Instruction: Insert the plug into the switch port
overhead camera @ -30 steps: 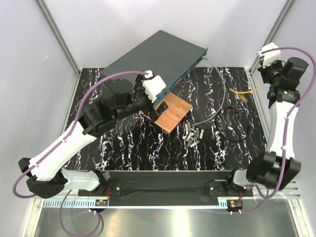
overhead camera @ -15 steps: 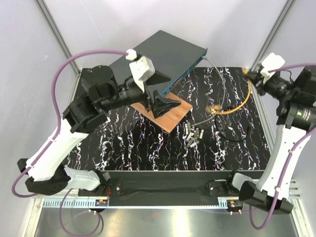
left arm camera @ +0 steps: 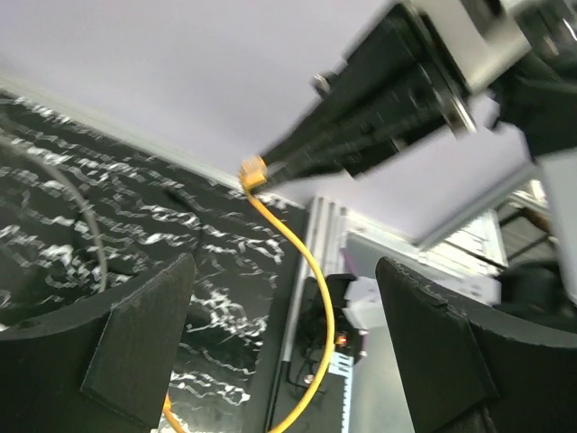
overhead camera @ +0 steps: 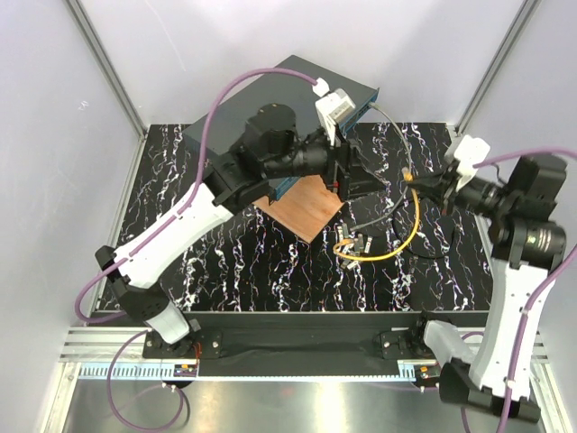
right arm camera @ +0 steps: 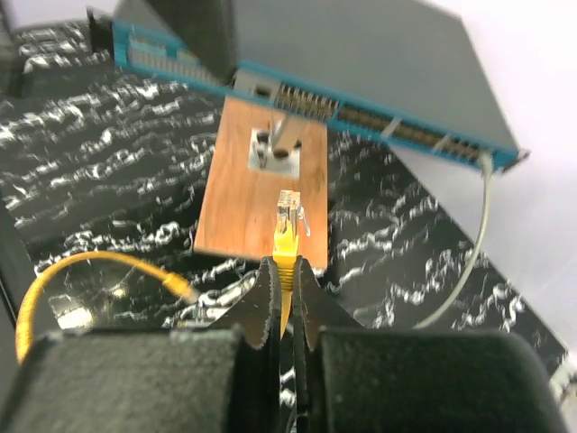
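The plug (right arm camera: 287, 215), a clear tip on a yellow boot, sticks out of my right gripper (right arm camera: 281, 271), which is shut on the orange cable (overhead camera: 393, 251) just behind it. It points at the switch (right arm camera: 379, 54), whose teal face carries the row of switch ports (right arm camera: 311, 99). In the top view the plug (overhead camera: 411, 177) hangs above the table, right of the switch (overhead camera: 270, 95). My left gripper (overhead camera: 353, 178) is open in mid-air, facing the plug (left arm camera: 252, 171). Nothing is between its fingers (left arm camera: 135, 352); the cable (left arm camera: 313, 298) runs well beyond them.
A wooden board (overhead camera: 306, 209) with a small metal piece (right arm camera: 273, 149) lies in front of the switch. Grey modules (overhead camera: 353, 244) and a black cable (overhead camera: 431, 242) lie to its right. A grey cable (overhead camera: 399, 135) leaves the switch's right end. The orange cable's other end (right arm camera: 178, 287) hangs above the table.
My left arm swung right from the board across the switch front, towards the right gripper. My right gripper rose and came left with the plug, trailing the orange cable into a loop mid-table.
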{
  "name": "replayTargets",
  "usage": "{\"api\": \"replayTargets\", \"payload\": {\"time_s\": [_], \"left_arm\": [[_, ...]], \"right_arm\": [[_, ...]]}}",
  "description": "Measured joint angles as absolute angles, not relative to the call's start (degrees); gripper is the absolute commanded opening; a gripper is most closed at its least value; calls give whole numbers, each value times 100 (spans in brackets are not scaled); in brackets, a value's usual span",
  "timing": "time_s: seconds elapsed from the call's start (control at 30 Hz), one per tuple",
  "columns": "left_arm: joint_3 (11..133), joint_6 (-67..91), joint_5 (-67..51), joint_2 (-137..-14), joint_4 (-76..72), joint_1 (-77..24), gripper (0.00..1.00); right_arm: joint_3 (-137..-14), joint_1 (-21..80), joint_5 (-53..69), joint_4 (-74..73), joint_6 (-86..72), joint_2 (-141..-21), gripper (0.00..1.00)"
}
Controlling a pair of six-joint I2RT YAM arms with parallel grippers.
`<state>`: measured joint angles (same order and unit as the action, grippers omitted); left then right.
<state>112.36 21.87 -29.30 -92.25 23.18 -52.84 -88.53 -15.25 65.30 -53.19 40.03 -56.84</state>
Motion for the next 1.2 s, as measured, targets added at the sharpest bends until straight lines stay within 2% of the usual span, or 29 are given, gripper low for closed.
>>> {"api": "replayTargets", "payload": {"time_s": [0.1,0.33,0.67,1.2], "left_arm": [[11253,2029,-2539,-9308,2491,-5435,85],[12022,1597,-1949,-9841,3028,-5701,78],[12020,1551,-1951,-9981,3159,-5732,64],[12003,2469,-2235,-10425,2921,-5747,64]], "right_arm": [[-8416,-1328,6139,-5297,4219,-5297,0],[-8484,-1236,5951,-5387,4976,-5186,0],[-8720,-1133,5944,-6110,6182,-5328,0],[-8713,-1037,5778,-6388,7070,-5218,0]]}}
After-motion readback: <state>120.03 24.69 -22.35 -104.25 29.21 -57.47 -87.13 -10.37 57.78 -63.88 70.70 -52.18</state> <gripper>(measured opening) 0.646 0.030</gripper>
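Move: The yellow cable's plug, already held in the right fingertips and jutting 1 cm forward and 1 cm left of that hand's point, lies from the left gripper about 8 cm right, 4 cm ahead and 5 cm lower. From the left hand, the pile of connectors is some 5 cm back, 1 cm left and 25 cm below; the wooden board is about 5 cm ahead, 13 cm left and as far below. Left hand sinks 6 cm and reaches 6 cm right towards the plug, part-closing, while the right rolls it 25 degrees. ##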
